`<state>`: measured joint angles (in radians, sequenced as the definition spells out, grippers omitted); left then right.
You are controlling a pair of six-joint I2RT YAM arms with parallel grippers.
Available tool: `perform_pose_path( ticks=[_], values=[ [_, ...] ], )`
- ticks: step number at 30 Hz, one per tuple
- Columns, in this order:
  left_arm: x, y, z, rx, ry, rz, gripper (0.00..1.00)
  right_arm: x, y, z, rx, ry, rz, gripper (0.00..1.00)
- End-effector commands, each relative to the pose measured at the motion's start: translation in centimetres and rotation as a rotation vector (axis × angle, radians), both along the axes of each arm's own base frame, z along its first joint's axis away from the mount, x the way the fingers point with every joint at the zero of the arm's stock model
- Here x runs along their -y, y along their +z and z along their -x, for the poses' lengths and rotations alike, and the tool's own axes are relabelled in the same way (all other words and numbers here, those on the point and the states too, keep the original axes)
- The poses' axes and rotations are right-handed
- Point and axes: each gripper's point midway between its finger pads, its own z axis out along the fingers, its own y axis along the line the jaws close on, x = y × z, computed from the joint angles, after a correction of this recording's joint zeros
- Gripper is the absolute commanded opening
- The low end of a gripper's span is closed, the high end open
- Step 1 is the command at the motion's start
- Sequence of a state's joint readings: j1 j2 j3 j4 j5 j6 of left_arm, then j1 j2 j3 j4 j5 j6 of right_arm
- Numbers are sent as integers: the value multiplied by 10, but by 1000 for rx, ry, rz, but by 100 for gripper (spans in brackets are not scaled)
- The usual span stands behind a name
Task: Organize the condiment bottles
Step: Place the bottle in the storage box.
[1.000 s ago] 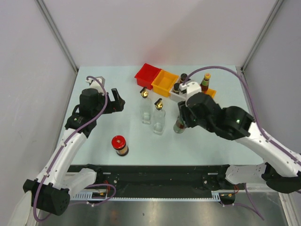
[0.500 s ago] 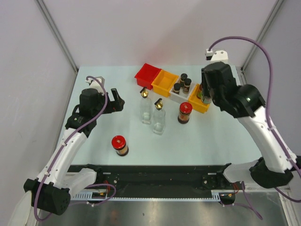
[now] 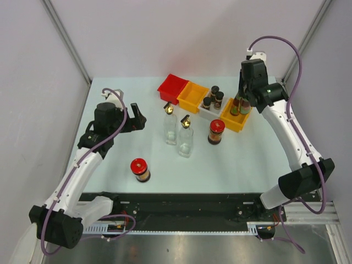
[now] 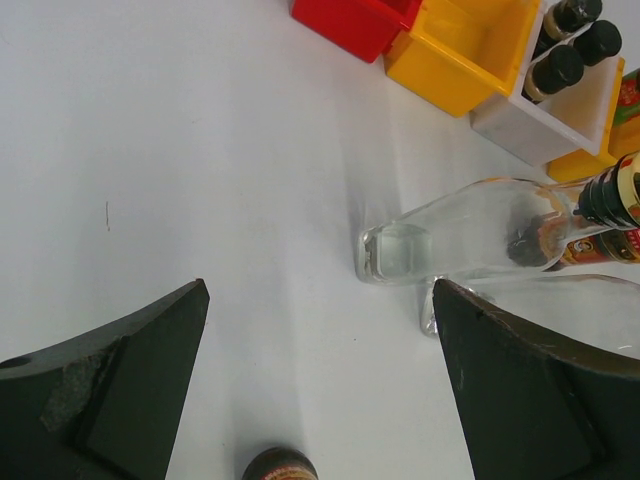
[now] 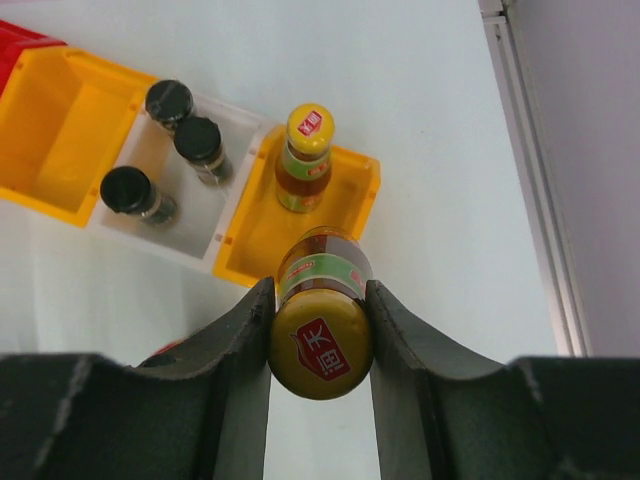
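Note:
My right gripper (image 5: 320, 330) is shut on a yellow-capped sauce bottle (image 5: 321, 343), held upright at the right-hand orange bin (image 5: 250, 240). Whether its base touches the bin floor I cannot tell. A second sauce bottle (image 5: 305, 160) stands in that bin. Three black-capped shakers (image 5: 198, 140) fill the white bin (image 3: 212, 111). Two clear glass bottles (image 3: 171, 125) (image 3: 186, 140) stand mid-table. One red-lidded jar (image 3: 216, 131) is beside them, another (image 3: 140, 169) near the front. My left gripper (image 3: 137, 116) (image 4: 320, 300) hangs open and empty left of the glass bottles (image 4: 460, 235).
A red bin (image 3: 172, 88) and an orange bin (image 3: 191, 97) sit at the back of the table, both holding nothing. The right table edge and a metal rail (image 5: 530, 170) run close to the right-hand orange bin (image 3: 234, 123).
My right arm swung from mid-table back to the right orange bin, carrying the sauce bottle. That uncovered the red-lidded jar beside the glass bottles. The left arm stayed still.

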<state>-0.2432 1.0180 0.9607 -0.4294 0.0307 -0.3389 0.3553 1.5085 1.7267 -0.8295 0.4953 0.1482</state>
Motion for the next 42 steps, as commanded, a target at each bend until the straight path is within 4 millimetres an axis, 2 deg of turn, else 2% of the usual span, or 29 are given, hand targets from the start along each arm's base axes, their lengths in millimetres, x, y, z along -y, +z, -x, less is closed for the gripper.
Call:
perform_pose_path(
  ticks=[1, 8, 9, 11, 17, 26, 36, 42],
  values=[
    [-2, 2, -7, 20, -3, -6, 100, -10, 33, -41, 206, 11, -108, 0],
    [-3, -2, -10, 4, 0, -13, 100, -13, -8, -71, 163, 0, -132, 0],
    [-3, -3, -10, 1, 0, -13, 100, -14, -8, -75, 176, 0, -136, 0],
    [-4, -4, -11, -2, 1, -14, 100, -12, -22, -79, 164, -5, -137, 0],
    [-5, -6, -13, -9, 3, -18, 100, -13, -42, -91, 140, -13, -145, 0],
    [-7, -3, -14, -3, 4, -16, 100, -9, -68, -91, 80, -41, -130, 0],
    [0, 0, -9, -3, -37, 3, 100, -3, -100, -90, 13, -74, -154, 0],
    [-8, 7, -6, 8, -7, -18, 100, -2, -115, -91, -25, -86, -169, 11]
  ],
)
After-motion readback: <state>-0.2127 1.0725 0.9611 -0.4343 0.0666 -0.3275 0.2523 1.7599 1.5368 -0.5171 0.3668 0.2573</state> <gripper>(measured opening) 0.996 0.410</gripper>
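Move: The near half of the yellow box at the right end of the row is where the held sauce bottle goes; the box lies about 9 cm ahead of the right hand, straight on, and 28 cm below. The sauce bottle already in the box stands some 11 cm ahead, the white box 13 cm ahead and 11 cm left, and the red-lidded jar 3 cm back and 11 cm left. From the left hand the yellow box is about 16 cm ahead, 46 cm right and 20 cm below. Lower the right gripper about 14 cm with the sauce bottle still pinched near its cap: slant forward some 7 cm while sinking fast at first, then ease off and sink nearly straight down into the near half of the yellow box, in front of the bottle already there. Let the wrist tip and turn only slightly and keep the grip closed. ##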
